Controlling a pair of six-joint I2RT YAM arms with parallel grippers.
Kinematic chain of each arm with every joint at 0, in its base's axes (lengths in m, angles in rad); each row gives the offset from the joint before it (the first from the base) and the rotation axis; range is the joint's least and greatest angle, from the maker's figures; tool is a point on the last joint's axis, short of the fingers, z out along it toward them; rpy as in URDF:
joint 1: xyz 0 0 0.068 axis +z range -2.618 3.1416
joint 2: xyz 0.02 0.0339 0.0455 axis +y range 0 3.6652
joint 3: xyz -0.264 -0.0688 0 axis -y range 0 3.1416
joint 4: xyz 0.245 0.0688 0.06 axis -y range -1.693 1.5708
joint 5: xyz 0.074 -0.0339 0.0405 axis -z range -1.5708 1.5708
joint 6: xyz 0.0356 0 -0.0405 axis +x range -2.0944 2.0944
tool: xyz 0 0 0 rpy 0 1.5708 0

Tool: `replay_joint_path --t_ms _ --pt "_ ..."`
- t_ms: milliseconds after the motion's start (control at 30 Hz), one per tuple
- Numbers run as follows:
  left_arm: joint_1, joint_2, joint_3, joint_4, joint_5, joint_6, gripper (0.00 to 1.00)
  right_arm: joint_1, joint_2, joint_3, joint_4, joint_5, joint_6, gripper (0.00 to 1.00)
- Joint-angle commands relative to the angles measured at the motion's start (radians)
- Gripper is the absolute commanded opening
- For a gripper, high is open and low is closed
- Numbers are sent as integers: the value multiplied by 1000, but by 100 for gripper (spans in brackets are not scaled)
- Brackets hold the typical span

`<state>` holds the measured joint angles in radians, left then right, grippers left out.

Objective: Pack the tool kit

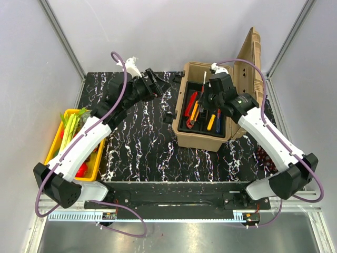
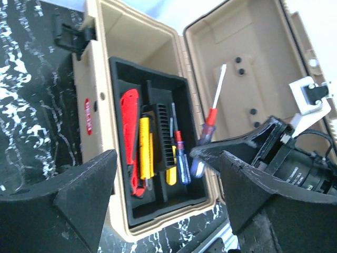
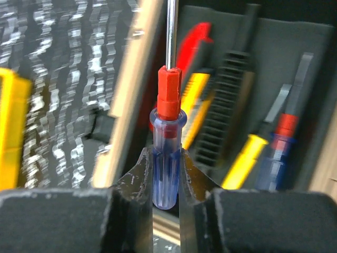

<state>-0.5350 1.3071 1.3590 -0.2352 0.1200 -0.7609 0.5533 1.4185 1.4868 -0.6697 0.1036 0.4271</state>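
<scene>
The tan toolbox point(image 1: 181, 138) stands open at the back right, its lid point(image 1: 251, 55) tipped up. Its black inner tray point(image 2: 122, 75) holds a red-handled tool point(image 2: 129, 132), a yellow knife point(image 2: 145, 147) and a blue-handled screwdriver point(image 2: 182, 161). My right gripper point(image 3: 166, 154) is shut on the clear blue handle of another screwdriver point(image 3: 167, 163) with a red collar. That screwdriver point(image 2: 210, 118) is held about level over the tray's middle, shaft toward the back. My left gripper point(image 2: 167, 156) is open, nothing between its fingers. It hangs left of the box point(image 1: 158, 84), facing it.
A yellow tray of vegetables point(image 1: 57, 138) sits at the table's left edge. A dark bunch of grapes point(image 1: 265, 158) lies right of the box, partly under the right arm. The box's black latch point(image 1: 169, 117) sticks out on its left wall.
</scene>
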Motion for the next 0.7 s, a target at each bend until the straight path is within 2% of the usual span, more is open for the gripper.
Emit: replay_joint_path --t_ms 0,100,667 --pt "3 -23 9 -76 -94 44 82 -27 28 49 -119 307 -13 0" --pt "6 -11 12 -105 -98 43 82 -39 43 27 -148 370 -11 0" --pt "43 21 20 -147 -56 38 82 -90 155 -48 -61 266 -16 1"
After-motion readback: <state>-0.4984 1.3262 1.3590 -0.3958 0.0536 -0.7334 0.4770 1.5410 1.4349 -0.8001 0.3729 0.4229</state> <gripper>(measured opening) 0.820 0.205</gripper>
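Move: Below and to the right of the right hand, which holds the screwdriver, the tray's right-hand compartment is about 8 cm right, 3 cm ahead and 18 cm down. In it the other screwdriver lies about 10 cm right, 2 cm ahead of this hand, and the yellow-handled tool 6 cm right, 1 cm back. The black ridged tool is 3 cm right, 4 cm ahead; all are about as low. From the empty left hand the compartment is some 24 cm right, 2 cm ahead, 26 cm down. Swinging right by about 8 cm and sinking about as far, the right arm carries the still-gripped screwdriver past the black ridged tool and down towards the right-hand compartment; the sideways part comes first, then mostly straight down. Its wrist turns some 15 degrees clockwise and tips further down, fingers keeping their hold. The left hand, open and empty, sinks about 5 cm and drifts left. ##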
